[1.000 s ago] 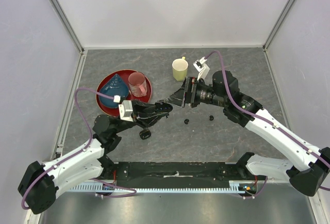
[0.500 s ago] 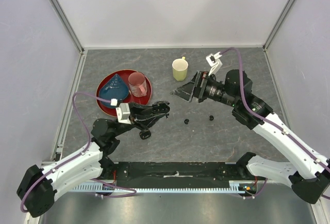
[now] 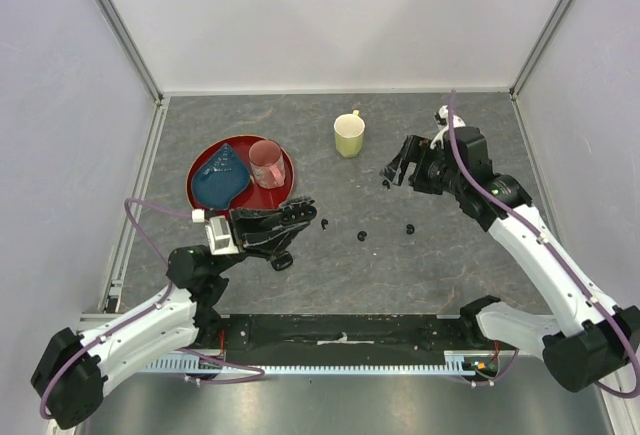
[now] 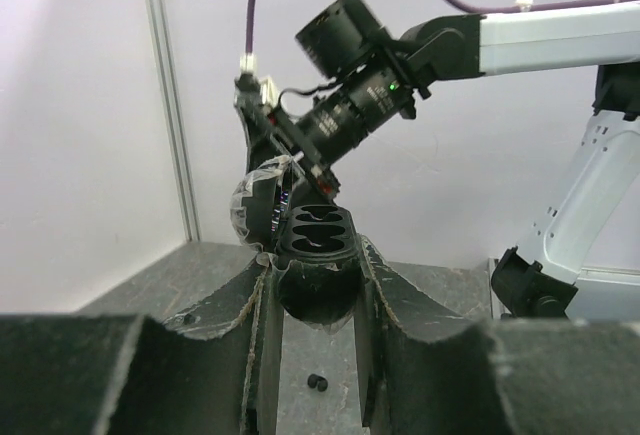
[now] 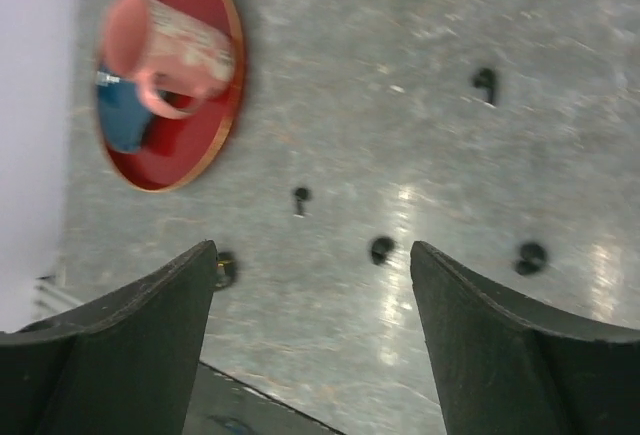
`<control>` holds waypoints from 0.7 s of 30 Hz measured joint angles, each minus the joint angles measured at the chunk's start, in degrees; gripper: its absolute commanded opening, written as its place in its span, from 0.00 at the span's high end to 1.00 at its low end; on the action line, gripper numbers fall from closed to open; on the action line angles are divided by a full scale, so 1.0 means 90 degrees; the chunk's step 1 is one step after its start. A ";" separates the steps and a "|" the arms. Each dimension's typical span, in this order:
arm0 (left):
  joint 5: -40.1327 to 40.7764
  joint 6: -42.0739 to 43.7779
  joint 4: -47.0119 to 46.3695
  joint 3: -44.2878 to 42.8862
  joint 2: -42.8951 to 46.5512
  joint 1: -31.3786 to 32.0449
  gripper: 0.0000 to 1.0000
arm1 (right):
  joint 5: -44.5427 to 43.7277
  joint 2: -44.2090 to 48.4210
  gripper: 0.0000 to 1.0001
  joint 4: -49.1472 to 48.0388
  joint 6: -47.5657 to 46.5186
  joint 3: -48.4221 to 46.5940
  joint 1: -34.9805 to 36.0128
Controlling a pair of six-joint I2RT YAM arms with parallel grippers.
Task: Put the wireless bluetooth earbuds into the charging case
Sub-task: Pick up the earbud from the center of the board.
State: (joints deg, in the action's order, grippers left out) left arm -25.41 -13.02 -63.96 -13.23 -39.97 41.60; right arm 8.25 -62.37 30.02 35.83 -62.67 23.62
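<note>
My left gripper [image 3: 304, 211] is shut on the open black charging case [image 3: 297, 217] and holds it above the table. In the left wrist view the case [image 4: 316, 255] sits between my fingers [image 4: 250, 335], its oval slots facing up and its lid raised at the left. Several tiny black earbuds lie on the table [image 3: 323, 222] [image 3: 362, 236] [image 3: 410, 228] [image 3: 385, 183]. The right wrist view shows them too [image 5: 300, 195] [image 5: 381, 248] [image 5: 529, 255] [image 5: 485, 80]. My right gripper [image 3: 393, 172] is open and empty, raised near the yellow mug [image 3: 348, 135].
A red tray [image 3: 202, 205] holds a blue cone and a pink cup [image 3: 266, 162] at the left. A larger black pod [image 3: 281, 260] lies on the table below my left gripper. One earbud shows under the case in the left wrist view [image 4: 317, 383].
My right gripper has drawn back to the right, away from the left gripper. My left gripper has barely moved and still holds the case. Two more earbuds now show on the table.
</note>
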 measured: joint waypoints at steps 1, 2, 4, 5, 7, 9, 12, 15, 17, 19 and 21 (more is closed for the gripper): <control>0.0002 0.0000 -0.0197 0.0092 -0.0019 0.0000 0.98 | -0.0114 -0.0068 0.23 0.0143 -0.0100 0.0034 -0.0044; 0.0002 0.0000 -0.0359 0.0177 -0.0039 0.0000 0.98 | -0.0216 -0.0134 0.25 0.0262 -0.0185 0.0092 -0.0083; 0.0000 0.0000 -0.0590 0.0279 -0.0078 0.0000 0.98 | -0.0338 -0.0202 0.29 0.0398 -0.0282 0.0291 -0.0170; 0.0000 0.0000 -0.0673 0.0299 -0.0104 0.0000 0.98 | -0.0357 -0.0211 0.32 0.0464 -0.0328 0.0442 -0.0228; -0.0010 -0.0002 -0.0831 0.0306 -0.0151 0.0000 0.98 | -0.0357 -0.0211 0.34 0.0583 -0.0420 0.0787 -0.0401; -0.0019 -0.0002 -0.0954 0.0306 -0.0211 0.0000 0.98 | -0.0306 -0.0221 0.37 0.0646 -0.0493 0.1124 -0.0663; -0.0027 -0.0002 -0.1047 0.0313 -0.0296 0.0000 0.98 | -0.0085 -0.0243 0.39 0.0646 -0.0585 0.1557 -0.1175; -0.0066 -0.0005 -0.1098 0.0313 -0.0396 0.0000 0.98 | 0.0253 -0.0284 0.43 0.0588 -0.0653 0.1957 -0.1722; -0.0104 -0.0005 -0.1103 0.0311 -0.0452 0.0000 0.98 | 0.0466 -0.0321 0.44 0.0488 -0.0675 0.2203 -0.1953; -0.0168 -0.0005 -0.1103 0.0311 -0.0500 0.0000 0.98 | 0.0614 -0.0364 0.45 0.0379 -0.0680 0.2339 -0.2130; -0.0221 -0.0007 -0.1103 0.0311 -0.0512 0.0000 0.98 | 0.0736 -0.0406 0.46 0.0270 -0.0680 0.2465 -0.2225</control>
State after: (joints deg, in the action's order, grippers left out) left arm -27.40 -13.08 -73.89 -10.44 -44.58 41.60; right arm 14.87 -66.02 32.45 29.71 -40.49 3.60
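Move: The earbud to go for, rightmost of those on the board, lies some 25 cm below the right hand, about 7 cm to its right and 2 cm back. A second earbud lies about 11 cm to the left of that one and 1 cm nearer the base; a third is about 11 cm farther out than the target and 5 cm to its left. From the left hand, which holds the open case, the target lies roughly 21 cm right, 8 cm ahead and 32 cm below. Sink the empty right gripper fast towards the rightmost earbud, about 18 cm down while swinging some 10 cm right and drawing 4 cm back. On the way tip the fingers about 25 degrees steeper, turn them a little clockwise, and narrow them from nearly wide open to about half, stopping above the board. Keep the left gripper's hold on the open case, nearly still. ##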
